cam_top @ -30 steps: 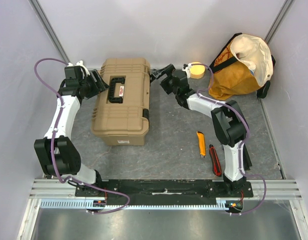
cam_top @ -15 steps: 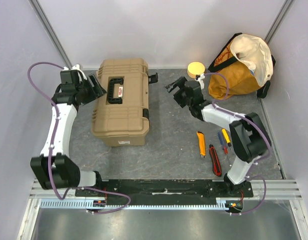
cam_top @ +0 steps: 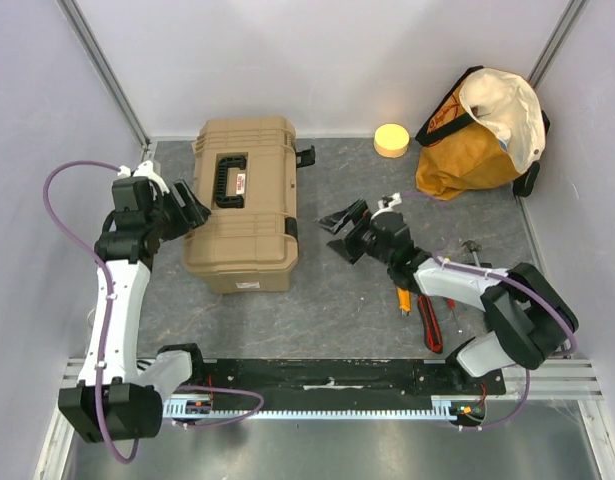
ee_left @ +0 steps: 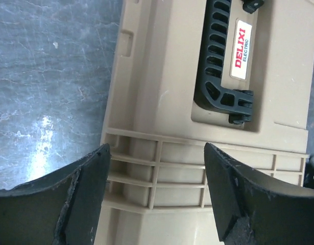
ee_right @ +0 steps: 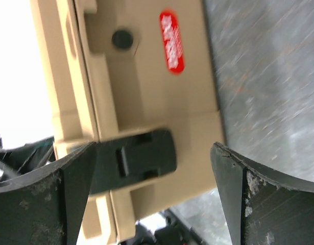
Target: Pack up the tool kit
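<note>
The tool kit (cam_top: 242,215) is a closed tan toolbox with a black handle (cam_top: 230,180) and a red-white label, standing left of centre. My left gripper (cam_top: 194,208) is open at its left side. In the left wrist view the tool kit's (ee_left: 167,112) ribbed lid edge lies between the fingers (ee_left: 85,194), with nothing gripped. My right gripper (cam_top: 337,235) is open, low over the mat just right of the tool kit's front black latch (cam_top: 290,228). In the right wrist view that latch (ee_right: 139,158) sits between the spread fingers (ee_right: 248,199), untouched.
A second latch (cam_top: 305,156) sticks out at the tool kit's back right. A yellow tape roll (cam_top: 391,139) and an orange-yellow cloth bag (cam_top: 482,125) are at the back right. A yellow knife (cam_top: 402,298), a red-black tool (cam_top: 429,322) and screwdrivers (cam_top: 450,302) lie under the right arm.
My right gripper has swung from the back by the tape roll forward to the tool kit's front latch. My left gripper has slid nearer along the tool kit's left side.
</note>
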Controlling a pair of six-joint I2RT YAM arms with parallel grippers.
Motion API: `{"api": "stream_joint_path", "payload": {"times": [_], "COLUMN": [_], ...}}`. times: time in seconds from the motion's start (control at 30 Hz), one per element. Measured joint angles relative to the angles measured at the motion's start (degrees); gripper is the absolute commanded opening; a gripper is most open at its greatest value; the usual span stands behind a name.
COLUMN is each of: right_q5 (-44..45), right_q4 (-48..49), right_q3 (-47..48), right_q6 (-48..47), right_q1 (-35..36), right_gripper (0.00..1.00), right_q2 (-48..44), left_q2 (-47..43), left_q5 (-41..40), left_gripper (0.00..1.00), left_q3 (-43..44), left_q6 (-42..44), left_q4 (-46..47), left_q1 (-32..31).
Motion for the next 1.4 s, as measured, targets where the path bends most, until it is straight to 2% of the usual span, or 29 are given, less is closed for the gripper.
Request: {"api": "stream_joint_path", "payload": {"times": [0.23,0.47,0.7,0.9,1.03,1.1,1.27,1.4], "right_q5": [1.7,3.08,2.56,3.45,5.05,6.12,7.43,8.81], "right_q4": [9.84,20.33,39.98,44.61,44.04,43.32,42.62,41.03], "right_q3": [-4.02,-5.86,-5.97,-4.68,-4.35,-3.89,-3.76,-3.54], "right_q6": [10.12,15.8,26.36,32.65,34.01,34.71,34.75,34.1], "right_q1": [9.44,10.01,9.75,10.62,11.3,11.8,12.33,12.37], "right_gripper": [0.98,0.98,0.98,0.98,0.97,0.92,0.7,0.61], "right_q2": [1.11,7.78,21.27,23.39,23.37,23.39,23.39,23.39], "left_q2": [-6.6,-7.93,-7.63,-7.32,-7.26,-7.26,-7.08,-6.45], "left_q5": [0.46,0.98,1.03,0.59,-0.63,-1.38,-2.32,-4.85], "left_gripper": [0.79,0.79,0.78,0.77,0.77,0.77,0.75,0.74], "left_q3": [-6.25,-8.11,-8.11,-8.11,-8.11,-8.11,-8.11,-8.09], "left_q6": [-0.04,-0.02,-0.04,-0.83,-1.2,-1.31,-1.36,-1.53], "left_q4": [2.6,4.68,4.74,4.92,5.05,5.07,5.09,5.07], "left_q1": [0.28,0.44,0.44,0.09,-0.61,-0.96,-1.16,-2.32]}}
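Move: The case's near latch, still shut, lies about 10 cm to the left of my open right hand, roughly level with it in reach and 1 cm lower. From that hand the far latch, already flipped open, is some 18 cm ahead and 6 cm left, about 1 cm higher. My left hand has the lid's left edge some 3 cm beneath it, the black handle 8 cm ahead and 7 cm right, and the near latch about 24 cm right and 3 cm back. I swing my right hand left along the side of the case to the near latch, about 8 cm in all, first dropping back some 5 cm, then easing forward again while rolling it about 30 degrees, left side up. At the latch I start closing my fingers about its two edges. My left hand settles about a centimetre back and down onto the lid's left edge, bracing the case. ##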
